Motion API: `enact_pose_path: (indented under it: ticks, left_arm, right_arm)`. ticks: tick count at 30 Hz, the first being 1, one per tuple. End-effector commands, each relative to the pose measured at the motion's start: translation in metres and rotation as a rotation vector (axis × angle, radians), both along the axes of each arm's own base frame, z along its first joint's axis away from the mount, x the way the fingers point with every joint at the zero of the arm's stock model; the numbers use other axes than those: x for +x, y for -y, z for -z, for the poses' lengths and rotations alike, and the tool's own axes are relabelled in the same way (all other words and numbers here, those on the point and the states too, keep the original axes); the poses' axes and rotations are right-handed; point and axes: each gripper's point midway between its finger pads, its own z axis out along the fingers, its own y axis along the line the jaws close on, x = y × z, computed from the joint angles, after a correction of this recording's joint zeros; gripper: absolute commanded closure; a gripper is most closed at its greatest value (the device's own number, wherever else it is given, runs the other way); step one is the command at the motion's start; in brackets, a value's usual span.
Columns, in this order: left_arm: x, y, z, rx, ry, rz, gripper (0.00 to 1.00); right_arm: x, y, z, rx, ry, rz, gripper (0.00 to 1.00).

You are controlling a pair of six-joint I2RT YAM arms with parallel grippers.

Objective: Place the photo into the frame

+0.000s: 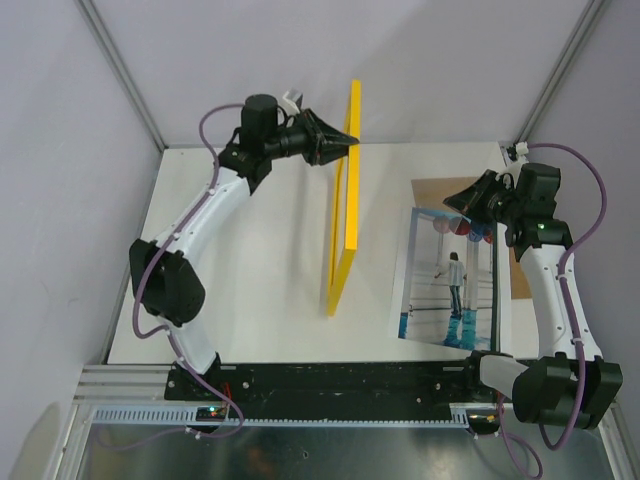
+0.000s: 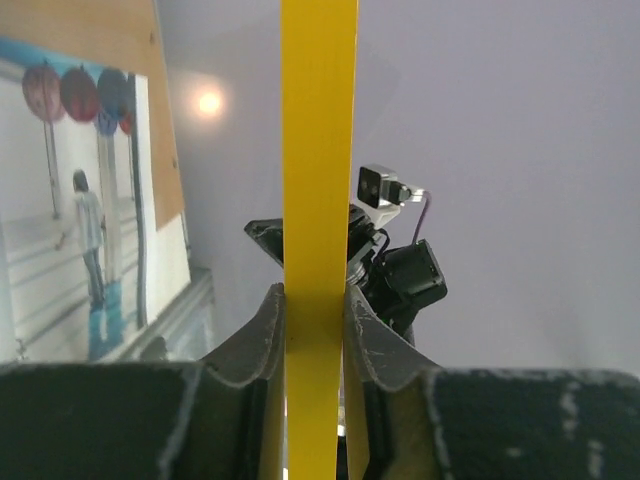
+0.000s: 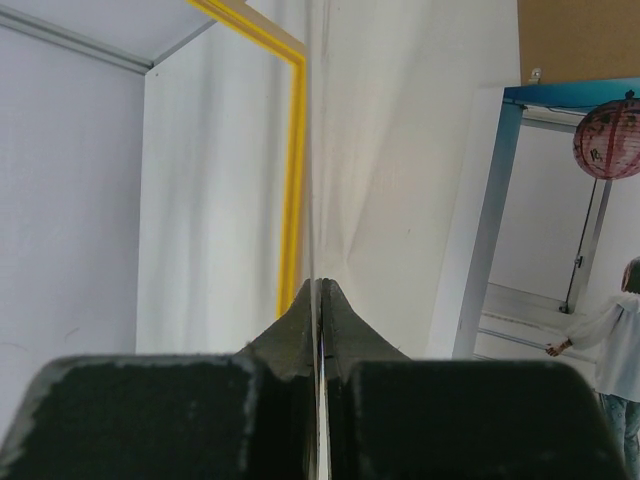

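The yellow frame (image 1: 345, 200) stands upright on its long edge mid-table. My left gripper (image 1: 350, 140) is shut on its far top rail; in the left wrist view the yellow bar (image 2: 318, 150) sits tight between the fingers (image 2: 262, 330). The photo (image 1: 450, 280), a person among white railings over blue water, lies at the right and also shows in the wrist views (image 2: 80, 220) (image 3: 600, 300). My right gripper (image 1: 468, 203) hovers over its far end, shut (image 3: 322, 290) on a thin clear pane (image 3: 318, 150) seen edge-on.
A plain brown backing board (image 1: 440, 192) lies under the photo at the far right. Grey walls close in the white table (image 1: 250, 260) on three sides. The arm bases sit on a black rail (image 1: 350, 375) along the near edge.
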Motion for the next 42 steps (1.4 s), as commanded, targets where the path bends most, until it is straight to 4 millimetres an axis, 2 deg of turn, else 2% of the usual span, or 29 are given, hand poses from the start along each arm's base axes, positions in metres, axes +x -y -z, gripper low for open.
enact_pose_path:
  ticks: [1,8,13,17,20,24,35,42]
  left_arm:
    - [-0.020,-0.007,-0.042,-0.217,0.015,0.074,1.00]
    - [-0.018,-0.022,0.006,-0.245,-0.065,0.070,1.00]
    - [-0.022,-0.028,0.019,-0.234,-0.056,0.085,0.97]
    - [-0.027,-0.033,0.023,-0.221,-0.030,0.096,0.82]
    - [-0.030,-0.037,0.025,-0.210,-0.012,0.104,0.66]
    - [-0.035,-0.045,0.026,-0.199,0.015,0.103,0.54]
    - [-0.043,-0.065,0.029,-0.166,0.081,0.089,0.43]
    - [-0.041,-0.067,0.028,-0.108,0.127,0.081,0.39]
  right_arm:
    - [0.004,0.000,-0.030,0.001,0.085,-0.002,1.00]
    - [0.005,-0.003,-0.027,-0.002,0.076,-0.007,1.00]
    - [0.006,-0.006,-0.025,-0.007,0.074,-0.011,1.00]
    - [0.006,-0.008,-0.024,-0.010,0.071,-0.016,1.00]
    - [0.007,-0.009,-0.023,-0.012,0.070,-0.019,1.00]
    - [0.007,-0.012,-0.023,-0.014,0.070,-0.024,1.00]
    - [0.010,-0.025,-0.023,-0.019,0.080,-0.039,1.00]
    - [0.009,-0.052,-0.028,-0.069,0.085,-0.073,1.00]
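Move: In the left hand's grip is the long top edge of the yellow frame, held upright just off the table; the frame's middle lies about 6 cm back and 18 cm below. The photo lies flat some 12 cm back, 26 cm right and 37 cm below, with the brown board roughly 12 cm farther out and 7 cm farther right of it. From the right hand, which holds a clear sheet, the frame's middle is about 22 cm left, 2 cm ahead and 4 cm lower. Lowering the upright frame about 5 cm onto the table, the left hand tips some 10 degrees while drifting slightly left, then opens its fingers and draws off to the left and a little back, clear of the top edge, ending about 6 cm to the left in all. The right hand, still pinching the clear sheet, swings about 4 cm left towards the frame, mostly at the end. ##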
